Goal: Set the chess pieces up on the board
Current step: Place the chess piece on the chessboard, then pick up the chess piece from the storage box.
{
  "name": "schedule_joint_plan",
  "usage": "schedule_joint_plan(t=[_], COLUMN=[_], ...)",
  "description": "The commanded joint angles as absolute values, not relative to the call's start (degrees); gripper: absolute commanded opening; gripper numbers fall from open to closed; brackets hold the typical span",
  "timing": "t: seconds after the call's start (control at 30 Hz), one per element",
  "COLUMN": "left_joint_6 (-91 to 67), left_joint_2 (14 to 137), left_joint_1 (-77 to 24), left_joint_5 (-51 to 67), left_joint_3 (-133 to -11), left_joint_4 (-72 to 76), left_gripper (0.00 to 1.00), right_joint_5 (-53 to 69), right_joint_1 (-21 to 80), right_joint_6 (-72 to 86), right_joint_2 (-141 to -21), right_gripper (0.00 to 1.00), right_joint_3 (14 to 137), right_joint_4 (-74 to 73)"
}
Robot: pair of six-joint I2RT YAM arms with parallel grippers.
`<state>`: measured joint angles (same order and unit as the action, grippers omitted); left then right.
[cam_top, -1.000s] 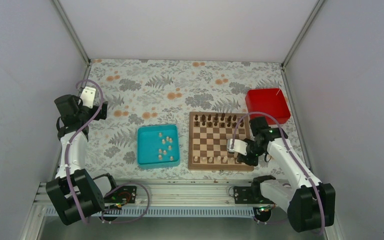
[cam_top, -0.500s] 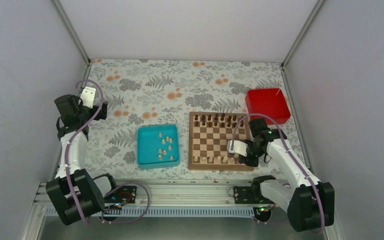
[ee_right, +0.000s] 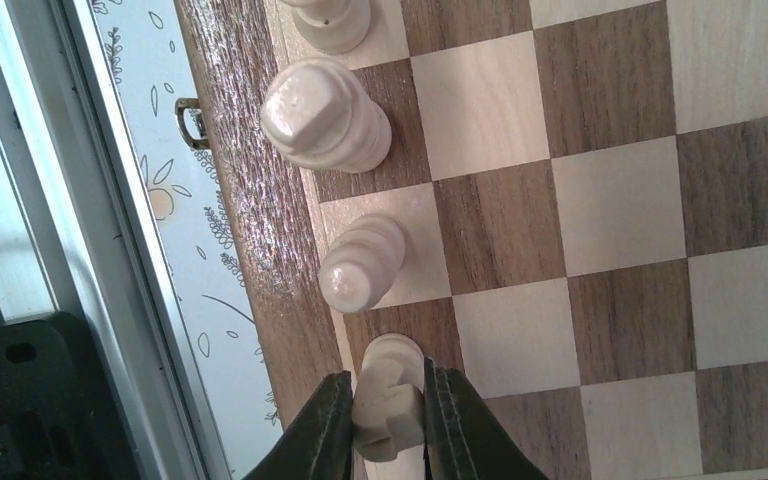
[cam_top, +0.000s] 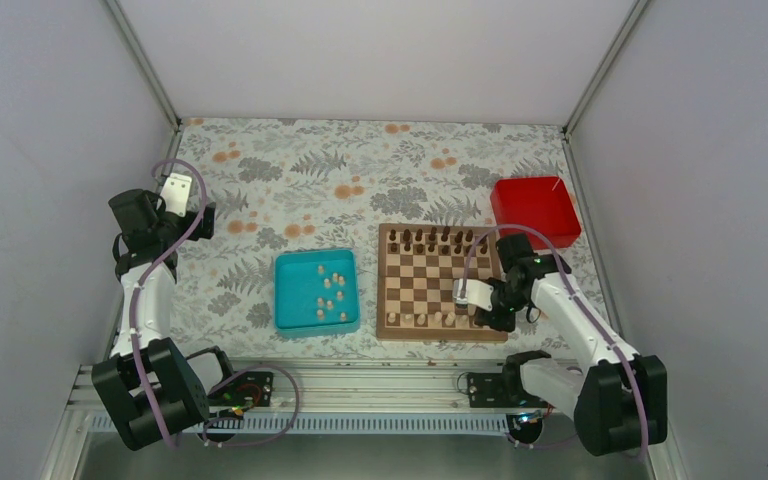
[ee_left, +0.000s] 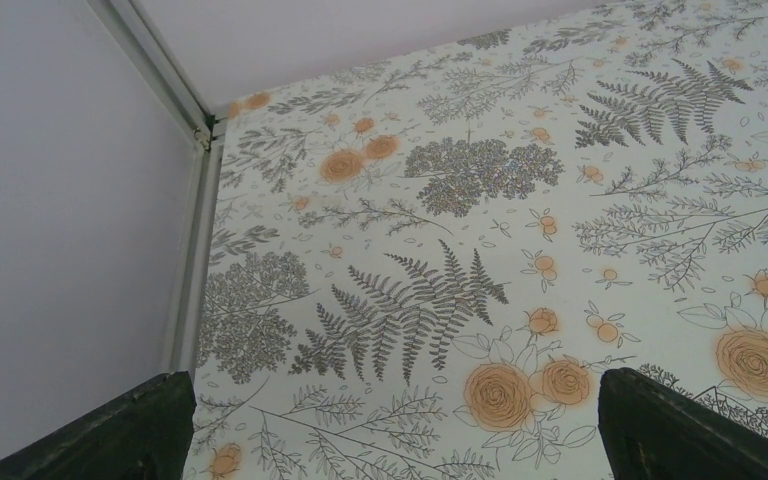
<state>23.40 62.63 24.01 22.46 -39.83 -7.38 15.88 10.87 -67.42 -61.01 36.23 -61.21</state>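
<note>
The board (cam_top: 426, 284) lies right of centre, with dark chessmen on its far rows and several pale chess pieces (cam_top: 420, 319) in its near row. More pale pieces (cam_top: 330, 295) lie in the teal tray. My right gripper (cam_top: 480, 316) is low over the board's near right corner. In the right wrist view it (ee_right: 388, 412) is shut on a pale piece (ee_right: 392, 358) standing on a near-edge square of the board (ee_right: 610, 200). Three other pale pieces (ee_right: 362, 262) stand in the same row beyond it. My left gripper (cam_top: 175, 190) is raised at the far left, open and empty (ee_left: 400, 440).
The teal tray (cam_top: 286, 296) sits left of the board. A red box (cam_top: 534, 208) stands behind the board's right corner. A metal rail (ee_right: 110, 200) runs close beside the board's near edge. White walls close in the flowered table.
My right gripper has shifted only slightly at the board's near right corner, still shut on the pale piece. The left arm has not moved.
</note>
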Motion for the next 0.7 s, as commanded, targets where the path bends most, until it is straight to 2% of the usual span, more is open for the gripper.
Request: schedule_joint_plan(t=[0.0,0.13,0.3,0.53,0.67], left_joint_6=[23.99,24.08,24.17,24.08,24.17], left_joint_2=[63.19,63.43,63.22,61.08,60.61], left_joint_1=[24.34,24.35,24.37,24.38,24.39], left_joint_5=[22.58,22.72,22.76,23.88,24.34], left_joint_3=[-40.89,-40.86,-40.60,-40.46,-40.26], left_joint_4=[-6.06,-6.06,-5.97,-6.33,-6.23], left_gripper=[1.00,1.00,1.00,1.00,1.00], right_joint_5=[16.67,14.80,13.39,17.53,19.63], right_joint_1=[11.55,11.54,11.46,11.73,17.24], right_joint_6=[-67.20,-66.40,-65.12,-64.12,-59.32], right_joint_2=[-62.23,-61.70,-57.17,-58.43,-64.24], right_gripper=[0.10,0.20,0.47,0.54,0.56], right_joint_3=[36.67,37.29,40.84,54.05,63.41], right_joint_4=[-61.26,-61.45,-62.26,-66.64,-65.44])
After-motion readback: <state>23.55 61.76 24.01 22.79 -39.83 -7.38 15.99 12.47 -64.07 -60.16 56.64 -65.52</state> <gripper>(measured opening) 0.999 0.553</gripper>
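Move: The light chess piece is between the right hand's almost shut fingers at the near edge of the board, its middle about 2 cm below the hand. The next light piece stands level with it, some 3 cm to the left, a taller one about 6 cm to the left. The nearest dark pawns are roughly 17 cm straight ahead. From the idle left hand, the held piece lies about 60 cm right, 20 cm back and 16 cm lower. The light piece is let go on its square: the right hand's fingers part from their pinch to about half open, with the hand almost still. Then the hand lifts clear, some 11 cm up and about 6 cm forward over the board towards the dark pieces, speeding up as its fingertips swing forward about 15 degrees. ##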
